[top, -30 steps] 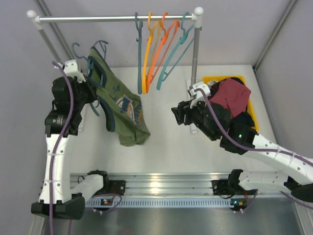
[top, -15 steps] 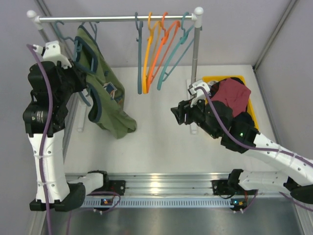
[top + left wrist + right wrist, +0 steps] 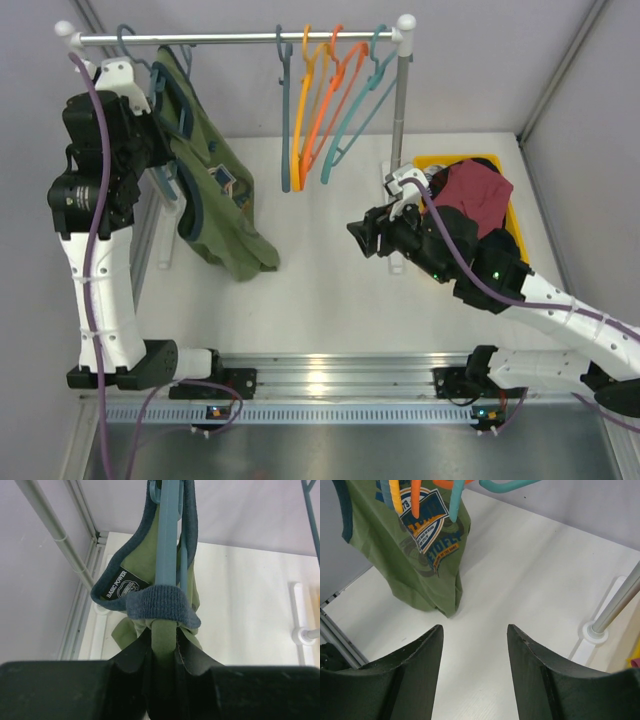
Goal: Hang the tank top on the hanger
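The olive-green tank top [image 3: 212,190] hangs on the slate-teal hanger [image 3: 125,36], whose hook is up at the left end of the rail; I cannot tell whether it rests on it. My left gripper [image 3: 157,98] is raised beside the rail. In the left wrist view the left gripper [image 3: 164,641] is shut on the hanger [image 3: 167,535] through the green fabric of the tank top [image 3: 142,562]. My right gripper [image 3: 358,233] hovers open over the table, and the right wrist view shows the right gripper [image 3: 475,630] empty, with the printed tank top [image 3: 410,555] beyond it.
A metal rail [image 3: 240,38] on posts spans the back. Orange hangers [image 3: 318,100] and other teal hangers [image 3: 355,110] hang at its right end. A yellow bin [image 3: 512,220] with a maroon garment [image 3: 472,195] stands at the right, behind my right arm.
My left arm has lifted the hanger and tank top up and left to the rail. The top now hangs straighter. The right arm has barely moved.
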You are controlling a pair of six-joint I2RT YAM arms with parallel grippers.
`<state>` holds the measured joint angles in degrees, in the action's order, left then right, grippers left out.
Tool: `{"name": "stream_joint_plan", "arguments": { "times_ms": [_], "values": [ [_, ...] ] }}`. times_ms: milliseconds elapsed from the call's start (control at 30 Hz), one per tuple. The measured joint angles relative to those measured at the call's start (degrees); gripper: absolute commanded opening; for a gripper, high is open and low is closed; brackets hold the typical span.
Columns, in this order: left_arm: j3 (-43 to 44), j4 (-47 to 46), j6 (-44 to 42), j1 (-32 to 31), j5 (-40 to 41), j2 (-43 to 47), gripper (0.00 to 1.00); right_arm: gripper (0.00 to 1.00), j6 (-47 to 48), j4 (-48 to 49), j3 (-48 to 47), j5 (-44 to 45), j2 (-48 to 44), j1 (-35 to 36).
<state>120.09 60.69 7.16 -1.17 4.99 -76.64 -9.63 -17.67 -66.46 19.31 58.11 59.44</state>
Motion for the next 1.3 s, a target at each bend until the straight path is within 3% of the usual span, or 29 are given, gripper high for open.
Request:
{"name": "stream_joint_plan", "arguments": {
  "times_ms": [400, 833, 1300],
  "values": [
    [6.78, -0.22, -4.39, 0.31, 5.33, -6.60, 0.00, 0.54, 0.04, -0.50, -0.85, -1.53, 0.55, -0.24],
    [6.97, -1.40, -5.75, 3.58, 7.85, -10.95, 0.00, 0.54, 0.09, -1.14, -3.02, -2.91, 2.93, -0.39],
    [-3.23, -8.66, -5.81, 4.63, 7.74, -9.42, 0.00, 0.53, 0.04, -1.22, -3.02, -3.19, 4.46, -0.48]
  ]
}}
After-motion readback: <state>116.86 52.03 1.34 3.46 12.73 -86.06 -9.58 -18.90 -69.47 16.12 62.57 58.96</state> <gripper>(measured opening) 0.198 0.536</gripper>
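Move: The hanger with the tank top is already in the left fingers; its goal is the rail near the rack's left end, about 18 cm ahead of this hand, 9 cm to its left and some 6 cm above. The rack's left post top stands about 8 cm left of that spot, and the nearest hanging blue hanger some 29 cm right of it. From the right hand the spot lies about 28 cm ahead, 42 cm left and 18 cm above. The hanger, with the tank top on it, is carried by the left hand forward some 7 cm and left about 6 cm towards the rail's left end, rising barely 1 cm at first, then sinking about 5 cm as it goes on, to bring the hook down onto the rail. The wrist turns roughly 10 degrees counter-clockwise and rolls a little, left side up; the fingers keep their grip on hanger and cloth. The idle right hand drifts about 2 cm left. ##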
